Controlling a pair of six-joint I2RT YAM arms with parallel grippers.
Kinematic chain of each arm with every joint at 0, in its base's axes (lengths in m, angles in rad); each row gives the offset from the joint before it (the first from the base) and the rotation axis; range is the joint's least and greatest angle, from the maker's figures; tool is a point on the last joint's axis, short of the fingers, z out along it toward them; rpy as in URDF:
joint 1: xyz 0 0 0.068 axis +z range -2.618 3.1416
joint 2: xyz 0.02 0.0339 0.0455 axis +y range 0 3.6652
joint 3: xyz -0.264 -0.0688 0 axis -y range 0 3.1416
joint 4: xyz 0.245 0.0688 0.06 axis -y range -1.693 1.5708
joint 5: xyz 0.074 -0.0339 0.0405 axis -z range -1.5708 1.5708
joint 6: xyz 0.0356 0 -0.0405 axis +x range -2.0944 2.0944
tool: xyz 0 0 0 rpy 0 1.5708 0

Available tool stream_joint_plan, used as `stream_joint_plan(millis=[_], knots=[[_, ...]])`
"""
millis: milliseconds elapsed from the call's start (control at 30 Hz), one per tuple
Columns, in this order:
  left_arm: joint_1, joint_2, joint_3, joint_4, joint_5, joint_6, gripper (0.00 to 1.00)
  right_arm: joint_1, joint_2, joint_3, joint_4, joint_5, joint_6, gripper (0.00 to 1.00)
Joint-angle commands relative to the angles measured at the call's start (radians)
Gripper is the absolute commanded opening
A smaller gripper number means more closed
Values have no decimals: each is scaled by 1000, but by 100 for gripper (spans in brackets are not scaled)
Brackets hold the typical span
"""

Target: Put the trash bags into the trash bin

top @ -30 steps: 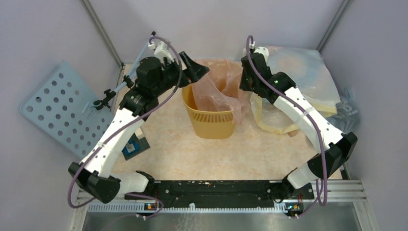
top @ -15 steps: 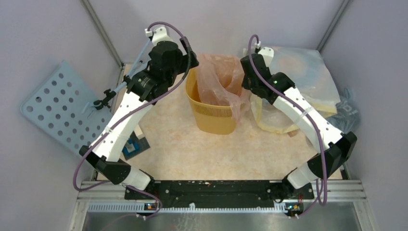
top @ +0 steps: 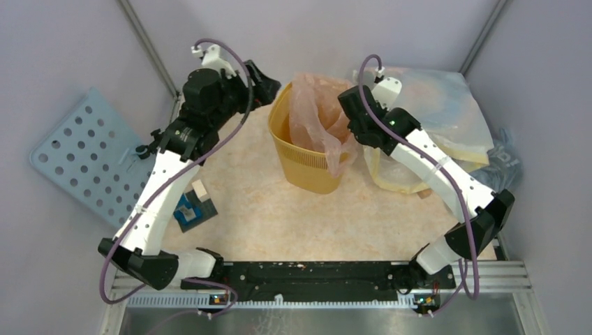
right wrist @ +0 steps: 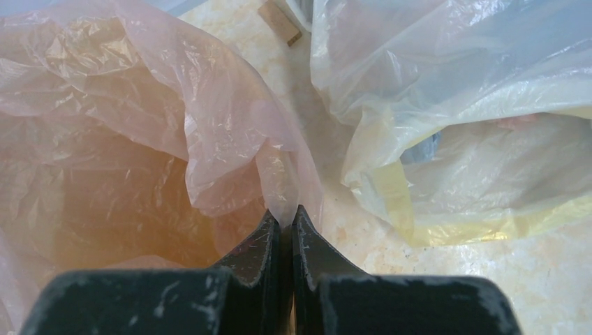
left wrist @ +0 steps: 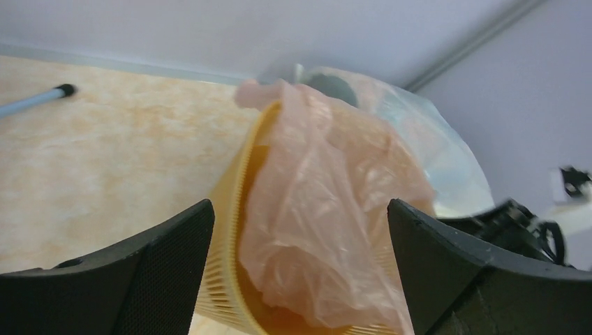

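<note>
The yellow-orange trash bin [top: 307, 164] stands at the back middle of the table, leaning a little. The pale pink trash bag [top: 312, 112] fills its mouth and hangs over the right rim. My right gripper [top: 347, 118] [right wrist: 286, 215] is shut on a fold of the bag's edge [right wrist: 209, 125] above that rim. My left gripper [top: 269, 78] [left wrist: 300, 209] hovers open just left of the bin and holds nothing. In the left wrist view, the bin's ribbed rim [left wrist: 227, 216] and the bag [left wrist: 328, 195] sit between its wide fingers.
A large whitish-yellow sack [top: 436, 105] [right wrist: 461, 132] lies right of the bin, with a grey-blue bag [top: 504, 160] behind the right arm. A blue perforated board [top: 80, 157] leans at the left, near a clamped rod [top: 157, 139]. A small blue and white block [top: 193, 207] lies under the left arm.
My left gripper has drawn back from over the bin's left rim toward the far left. The bin now leans. The right gripper, still pinching the bag, shifted slightly.
</note>
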Motion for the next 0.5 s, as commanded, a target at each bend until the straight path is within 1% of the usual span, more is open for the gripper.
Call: stream_joint_plan(millis=[0, 67, 100, 200, 300, 367, 467], knots=[[-146, 33, 73, -8, -95, 25, 96, 33, -3, 68, 20, 105, 154, 0], [-198, 69, 101, -22, -145, 29, 95, 44, -3, 64, 29, 112, 167, 0], [-217, 92, 118, -33, -158, 31, 92, 50, -2, 65, 37, 114, 167, 0], [-266, 143, 165, -56, -198, 40, 83, 68, 9, 80, 44, 131, 167, 0], [-325, 180, 200, -61, -290, 71, 71, 88, 30, 102, 36, 146, 162, 0], [-358, 217, 248, -99, -362, 95, 69, 96, 43, 115, 31, 154, 161, 0], [-406, 281, 329, -161, -464, 144, 69, 100, 51, 118, 34, 159, 158, 0]])
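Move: The middle of the pink trash bag's loose mouth is about 13 cm to the right of my left hand, some 5 cm farther out and 14 cm lower. The yellow bin under it has its middle about 7 cm ahead, 12 cm right and 28 cm below. My right hand still grips the bag's right edge; from there the bag's middle is about 10 cm left, 5 cm ahead and 3 cm lower, and the white bag 15 cm ahead, 24 cm right and 18 cm lower. I swing my left hand about 11 cm to the right, in over the yellow bin towards the loose flap of the pink bag, sinking a couple of centimetres late on. As I come I roll the wrist slightly and bring the wide-open fingers about a third of the way together, one to each side of the flap, not shut. My right hand keeps its pinch on the bag's edge and eases some 2 cm left. ##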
